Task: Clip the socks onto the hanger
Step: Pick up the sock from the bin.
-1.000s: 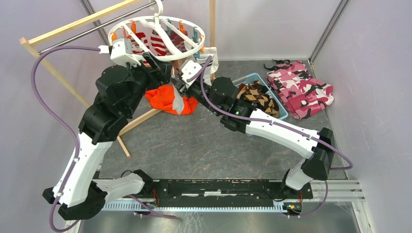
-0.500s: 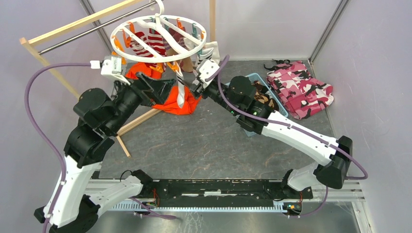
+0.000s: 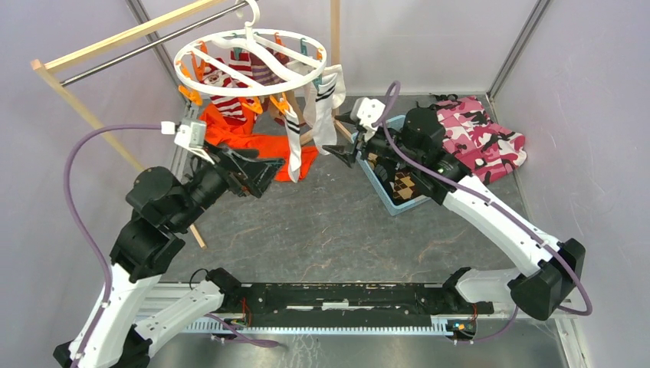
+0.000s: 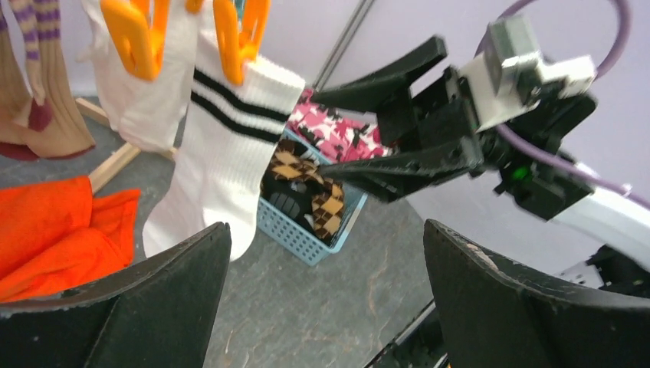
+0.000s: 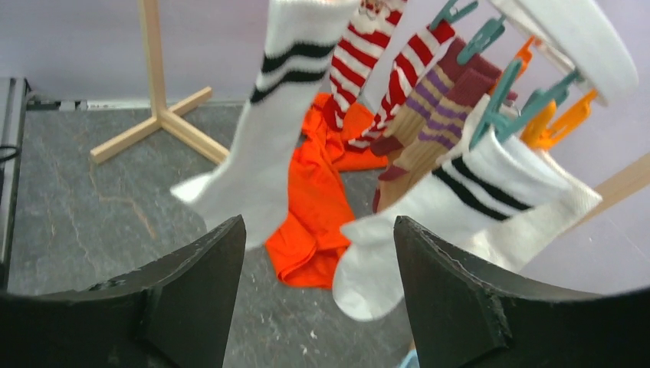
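The white round hanger point(image 3: 321, 60) hangs from the rack bar with several socks clipped under it. One white sock with black stripes point(image 3: 293, 146) dangles from an orange clip point(image 4: 238, 34), and a second one point(image 3: 326, 96) hangs behind it. Red-and-white striped socks point(image 5: 368, 54) and tan purple-striped ones point(image 5: 421, 123) hang further in. A brown argyle sock point(image 4: 306, 180) lies in the blue basket point(image 3: 391, 201). My left gripper point(image 3: 270, 176) is open and empty, low and left of the front white sock point(image 4: 222, 161). My right gripper point(image 3: 336, 153) is open and empty to that sock's right point(image 5: 260, 169).
A wooden rack with a metal bar point(image 3: 115, 46) stands at the back left, with its upright post point(image 3: 335, 31) behind the hanger. An orange garment point(image 3: 260, 149) lies on the floor under the hanger. Pink camouflage cloth point(image 3: 475, 142) lies at the back right.
Both arms have drawn back and down from the hanger and both grippers have opened wider. The white striped sock now hangs free from its clip, and the hanger has swung back level.
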You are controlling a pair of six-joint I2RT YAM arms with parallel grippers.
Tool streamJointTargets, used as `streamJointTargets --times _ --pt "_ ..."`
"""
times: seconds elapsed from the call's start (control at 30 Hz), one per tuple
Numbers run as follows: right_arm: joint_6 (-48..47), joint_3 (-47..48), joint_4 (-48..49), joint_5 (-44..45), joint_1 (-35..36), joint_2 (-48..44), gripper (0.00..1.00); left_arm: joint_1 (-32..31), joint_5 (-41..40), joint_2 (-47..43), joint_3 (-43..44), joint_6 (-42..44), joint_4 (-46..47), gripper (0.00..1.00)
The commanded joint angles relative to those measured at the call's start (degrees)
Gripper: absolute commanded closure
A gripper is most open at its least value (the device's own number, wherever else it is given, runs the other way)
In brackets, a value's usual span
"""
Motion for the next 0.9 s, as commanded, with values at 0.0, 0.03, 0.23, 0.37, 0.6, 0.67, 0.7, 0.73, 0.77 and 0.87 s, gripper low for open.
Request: streamJointTargets --times 0.0,0.03,0.23,0.37,0.6,0.67,0.7,0.73,0.77,0.87 --pt "1.2 -1.7 -2.1 -9.8 -5.0 -3.0 0.22 0.2 4.6 -1.5 -5.3 3.4 2.6 0.00" --pt "1.4 -1.9 -2.9 -11.3 -6.6 -3.1 0.21 0.2 5.3 -2.0 -7.1 3.6 3.2 0.00" --pt "-2.0 -2.1 -10.0 -18.5 -15.9 -3.1 0.06 0.2 6.8 -7.0 -20.5 6.6 7.6 0.00" --pt "-5.7 -3.6 -14.2 -21.1 -22.1 -3.2 0.02 0.1 5.6 -13.5 -31.5 7.0 13.5 0.00" --pt "-11.5 -4.5 -23.0 -26.5 -32.3 -0.1 0.02 0.2 -7.0 -25.6 -47.1 1.5 23.4 0.00" --pt "-13.7 -5.2 -24.2 -25.5 -33.7 0.5 0.02 0.2 -9.0 -26.7 -48.6 0.4 24.1 0.00" --pt "-14.7 -5.4 -24.8 -24.5 -34.3 0.8 0.02 0.2 -9.3 -26.7 -49.0 0.2 24.2 0.00" --pt "-15.6 -5.6 -25.6 -23.8 -34.6 1.2 0.02 0.2 -9.6 -26.4 -49.3 0.1 24.1 0.00" --pt "-16.8 -5.3 -26.9 -23.3 -34.8 2.0 0.02 0.2 -9.8 -25.9 -49.5 0.0 24.2 0.00" --pt "-19.3 -3.3 -32.0 -23.7 -35.4 5.1 0.02 0.2 -10.0 -24.4 -50.4 0.0 25.0 0.00"
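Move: The argyle sock lying in the blue bin is some 6 cm ahead of the right hand, 17 cm to its right and about 33 cm below. The pink bag is roughly 21 cm to the right of that sock and 9 cm farther out; one hanging white sock is about 12 cm to the right hand's left and level with it. From the left hand, the argyle sock is about 17 cm ahead, 38 cm to the right and 39 cm down. Towards the socks in the bin the right hand swings about 18 cm to the right, sinking some 13 cm and easing a little forward, while its fingers open fully and tip down by about 20 degrees. The empty left hand, fingers still wide, drops about 20 cm, away from the hanger. ##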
